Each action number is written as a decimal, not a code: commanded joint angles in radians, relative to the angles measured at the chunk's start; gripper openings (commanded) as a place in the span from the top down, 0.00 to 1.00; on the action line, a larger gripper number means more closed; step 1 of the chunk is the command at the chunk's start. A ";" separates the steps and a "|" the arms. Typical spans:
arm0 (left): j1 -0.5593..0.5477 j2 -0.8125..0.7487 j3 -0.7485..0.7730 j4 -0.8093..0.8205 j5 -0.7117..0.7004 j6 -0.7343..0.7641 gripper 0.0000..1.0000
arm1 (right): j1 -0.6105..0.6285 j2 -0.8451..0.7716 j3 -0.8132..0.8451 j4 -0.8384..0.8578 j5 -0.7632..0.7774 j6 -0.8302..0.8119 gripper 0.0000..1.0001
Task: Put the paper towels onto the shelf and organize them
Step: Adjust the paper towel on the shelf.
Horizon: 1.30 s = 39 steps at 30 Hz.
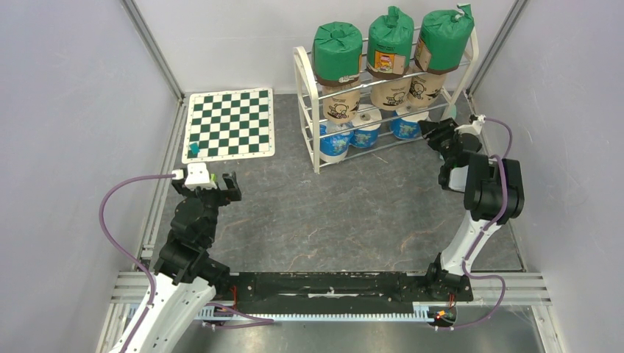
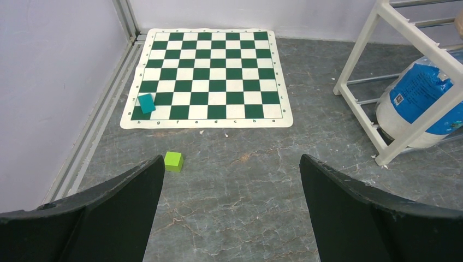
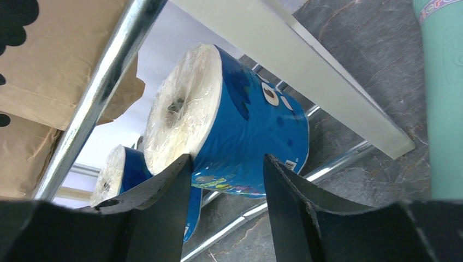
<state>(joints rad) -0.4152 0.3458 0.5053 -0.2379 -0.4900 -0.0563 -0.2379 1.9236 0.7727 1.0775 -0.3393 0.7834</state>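
Note:
The shelf stands at the back right with all the paper towels on it. Three green rolls fill the top tier, three tan rolls the middle, and three blue-wrapped white rolls the bottom. My right gripper reaches in at the shelf's right end. In the right wrist view its jaws stand apart just before the rightmost blue roll, which lies on the chrome rods. My left gripper hangs wide open over the bare floor, empty.
A green-and-white chessboard mat lies at the back left with a small teal block on its near corner. A lime cube sits on the floor by my left fingers. A teal cylinder stands right of the shelf. Walls close both sides.

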 commanded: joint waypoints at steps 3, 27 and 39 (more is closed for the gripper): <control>0.006 -0.007 -0.003 0.026 0.007 -0.033 0.00 | -0.014 -0.031 -0.019 -0.151 0.037 -0.066 0.41; 0.007 -0.012 -0.005 0.028 0.010 -0.036 0.00 | -0.014 -0.084 0.131 -0.277 -0.003 -0.056 0.30; 0.008 -0.010 -0.005 0.028 0.011 -0.036 0.00 | -0.014 -0.107 0.160 -0.345 -0.005 -0.073 0.28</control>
<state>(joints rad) -0.4137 0.3386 0.5034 -0.2375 -0.4870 -0.0563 -0.2470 1.8469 0.9199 0.7479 -0.3405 0.7383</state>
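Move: The blue paper towel at the lower row's right end stands about 6 cm ahead of the right gripper and 3 cm to its left, at nearly its height. The middle blue roll is level with it, about 12 cm farther left. The shelf's right upright is some 4 cm ahead and 4 cm right of the gripper; the mint tube lies about 8 cm right, 2 cm ahead and 9 cm below. From the left gripper that end roll is roughly 32 cm ahead, 58 cm right and 13 cm lower. Open the right gripper from about half to roughly 70 percent while easing it back about 1 cm, slightly right and down, away from the end blue roll. Then send it forward and up about 2.5 cm each, alongside the shelf's right upright, with the fingers tipped about 5 degrees down and left open. ##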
